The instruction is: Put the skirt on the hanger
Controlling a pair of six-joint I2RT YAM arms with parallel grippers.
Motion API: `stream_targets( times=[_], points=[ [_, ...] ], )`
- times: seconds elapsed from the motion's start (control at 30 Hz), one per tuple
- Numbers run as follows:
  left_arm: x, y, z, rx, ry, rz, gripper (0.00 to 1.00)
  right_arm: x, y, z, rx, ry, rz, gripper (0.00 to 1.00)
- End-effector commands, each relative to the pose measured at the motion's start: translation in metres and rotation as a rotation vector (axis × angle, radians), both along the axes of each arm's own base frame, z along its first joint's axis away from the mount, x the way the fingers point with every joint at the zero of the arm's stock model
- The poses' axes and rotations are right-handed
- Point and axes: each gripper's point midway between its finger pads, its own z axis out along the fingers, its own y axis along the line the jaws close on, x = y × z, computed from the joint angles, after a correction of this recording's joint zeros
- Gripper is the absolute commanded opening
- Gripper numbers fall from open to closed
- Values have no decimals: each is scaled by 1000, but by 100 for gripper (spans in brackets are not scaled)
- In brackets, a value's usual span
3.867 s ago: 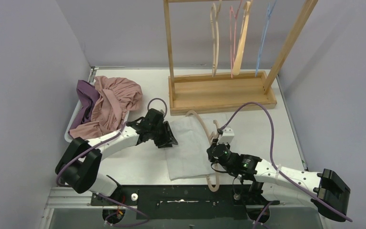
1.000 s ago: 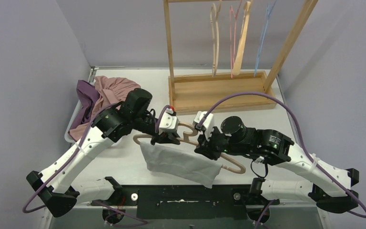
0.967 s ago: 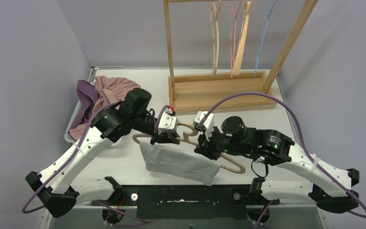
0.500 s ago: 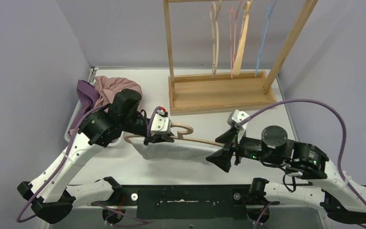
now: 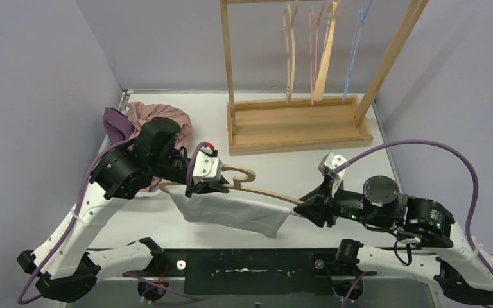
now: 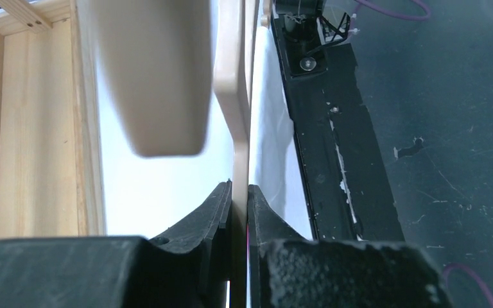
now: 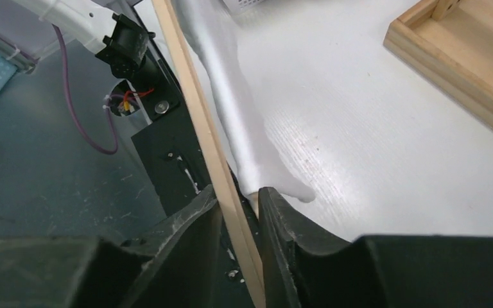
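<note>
A wooden hanger is held level above the table's front, its hook pointing away. A white skirt hangs on its bar. My left gripper is shut on the hanger just left of the hook; in the left wrist view the jaws clamp the thin wood, with the skirt to its right. My right gripper is closing on the hanger's right end; in the right wrist view the bar runs between the fingers, and the skirt's corner ends at the fingertips.
A wooden rack with several hangers on its rail stands at the back. A pile of pink clothes and purple cloth lies in a bin at the back left. The rack's base also shows in the left wrist view.
The hanger with the skirt rose off the table and shifted left. My right gripper slid out along the bar to its right end, and the skirt now hangs flatter.
</note>
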Motion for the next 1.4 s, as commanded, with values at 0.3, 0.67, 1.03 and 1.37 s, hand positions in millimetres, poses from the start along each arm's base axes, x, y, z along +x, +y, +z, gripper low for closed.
stream_targets(
  times=[0.3, 0.67, 1.03, 1.37],
  points=[
    [119, 40, 89, -434, -236, 817, 65, 45, -6, 43, 113, -141, -233, 0],
    [158, 82, 111, -577, -287, 1151, 71, 86, -46, 96, 237, -312, -536, 0],
    [164, 61, 63, -634, 2, 1189, 70, 126, -22, 138, 285, -473, -680, 0],
    [164, 56, 11, -635, 211, 1255, 68, 156, -24, 156, 270, -486, -916, 0]
  ],
)
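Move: The right hand's still half-open fingers straddle the right end of the hanger, right at its hand point; the left hand already holds the hanger near its hook. The free left stretch of the rack's rail lies about 48 cm ahead of the right hand, 16 cm left and 30 cm above; from the left hand, some 43 cm ahead, 10 cm right and 28 cm above. The nearest wooden hanger hangs roughly 46 cm ahead of the right hand, 7 cm left and 18 cm up. The right fingers shut on the end of the hanger, pinching it, and the left fingers then open wide and let go, that hand clearing forward about 16 cm and some 5 cm left as it swings counter-clockwise, rising and then sinking back to its old height. Now alone on the hanger, the right hand waits briefly, then carries it some 15 cm forward and 9 cm up towards the rack, turning about 40 degrees clockwise and tipping its fingers upward so that the hanger's far end swings out towards the rail. ##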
